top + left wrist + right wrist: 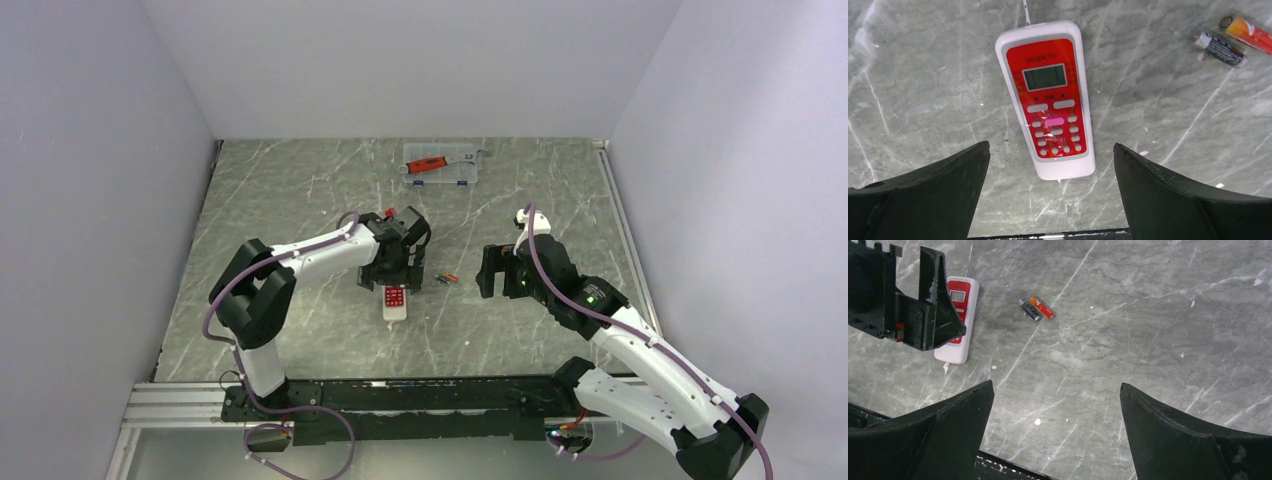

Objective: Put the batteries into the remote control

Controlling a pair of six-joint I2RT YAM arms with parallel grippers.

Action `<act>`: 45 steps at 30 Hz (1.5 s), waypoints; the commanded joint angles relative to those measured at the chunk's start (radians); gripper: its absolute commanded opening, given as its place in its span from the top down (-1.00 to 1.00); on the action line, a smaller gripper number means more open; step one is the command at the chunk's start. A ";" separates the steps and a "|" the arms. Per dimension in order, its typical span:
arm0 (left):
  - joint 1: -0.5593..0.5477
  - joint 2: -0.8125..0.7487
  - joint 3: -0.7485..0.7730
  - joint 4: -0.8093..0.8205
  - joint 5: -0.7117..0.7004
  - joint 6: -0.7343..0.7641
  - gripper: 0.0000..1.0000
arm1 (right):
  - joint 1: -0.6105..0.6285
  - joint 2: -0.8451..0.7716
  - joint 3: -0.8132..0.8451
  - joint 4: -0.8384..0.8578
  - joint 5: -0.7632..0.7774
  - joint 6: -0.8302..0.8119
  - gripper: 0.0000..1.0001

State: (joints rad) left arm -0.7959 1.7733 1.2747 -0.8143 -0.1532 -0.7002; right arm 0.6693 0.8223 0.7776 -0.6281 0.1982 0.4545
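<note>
The remote control (1050, 97) lies flat on the marble table with its red button face and small display up; it also shows as a white bar (395, 303) in the top view and at the left (959, 315) of the right wrist view. My left gripper (1050, 150) hangs open just above its middle, one finger on each side, touching nothing. Two batteries (1232, 41) lie side by side to the remote's right, one dark, one orange-red (1037, 308) (446, 278). My right gripper (1055, 390) is open over bare table, right of the batteries.
A clear plastic case (442, 166) with a red-handled silver tool (430, 164) on it stands at the far middle of the table. White walls close the table on the left, back and right. The arms' mounting rail (400, 400) runs along the near edge.
</note>
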 commanded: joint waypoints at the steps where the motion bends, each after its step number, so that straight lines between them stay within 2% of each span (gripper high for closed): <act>1: -0.001 0.028 0.066 -0.029 -0.058 -0.037 -0.99 | 0.002 -0.022 0.011 0.016 -0.015 0.007 -0.99; 12: 0.017 0.106 0.065 0.008 -0.024 -0.050 -0.91 | 0.002 -0.027 0.008 0.014 -0.024 0.013 -0.99; 21: 0.035 0.109 0.028 0.049 0.017 -0.048 -0.62 | 0.002 -0.024 0.003 0.015 -0.031 0.021 -0.99; 35: 0.047 0.104 -0.020 0.085 0.054 -0.048 -0.30 | 0.002 -0.020 0.002 0.012 -0.039 0.030 -0.99; 37: 0.048 0.104 -0.025 0.092 0.062 -0.046 -0.17 | 0.002 -0.020 0.002 0.010 -0.038 0.032 -0.99; 41: 0.050 0.102 -0.030 0.098 0.077 -0.039 0.22 | 0.002 -0.020 0.002 0.007 -0.039 0.036 -0.99; 44: 0.050 0.086 -0.034 0.103 0.081 -0.039 0.59 | 0.002 -0.021 0.003 0.005 -0.040 0.038 -0.99; 45: 0.049 0.072 -0.037 0.108 0.083 -0.041 0.78 | 0.002 -0.020 0.003 0.005 -0.041 0.038 -0.99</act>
State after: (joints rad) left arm -0.7490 1.8801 1.2625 -0.7456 -0.0990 -0.7265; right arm 0.6693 0.8093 0.7776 -0.6289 0.1711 0.4797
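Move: The remote control lies face up just under the left gripper, its middle about 2 cm ahead of the hand, with no clear sideways offset, and some 4 cm below. The two batteries lie to its right, roughly 12 cm right of the left hand, 6 cm ahead and 5 cm down. From the idle right hand the remote is about 22 cm to the left, 5 cm farther out and 16 cm below. Bring the left gripper down about 4 cm over the remote's button half, edging forward nearly 2 cm on the way and easing about 1 cm back before the end. Meanwhile close the wide-open fingers to a little over half, so the tips pinch the remote's two long sides beside the pink button; turn the hand only a few degrees counter-clockwise. ##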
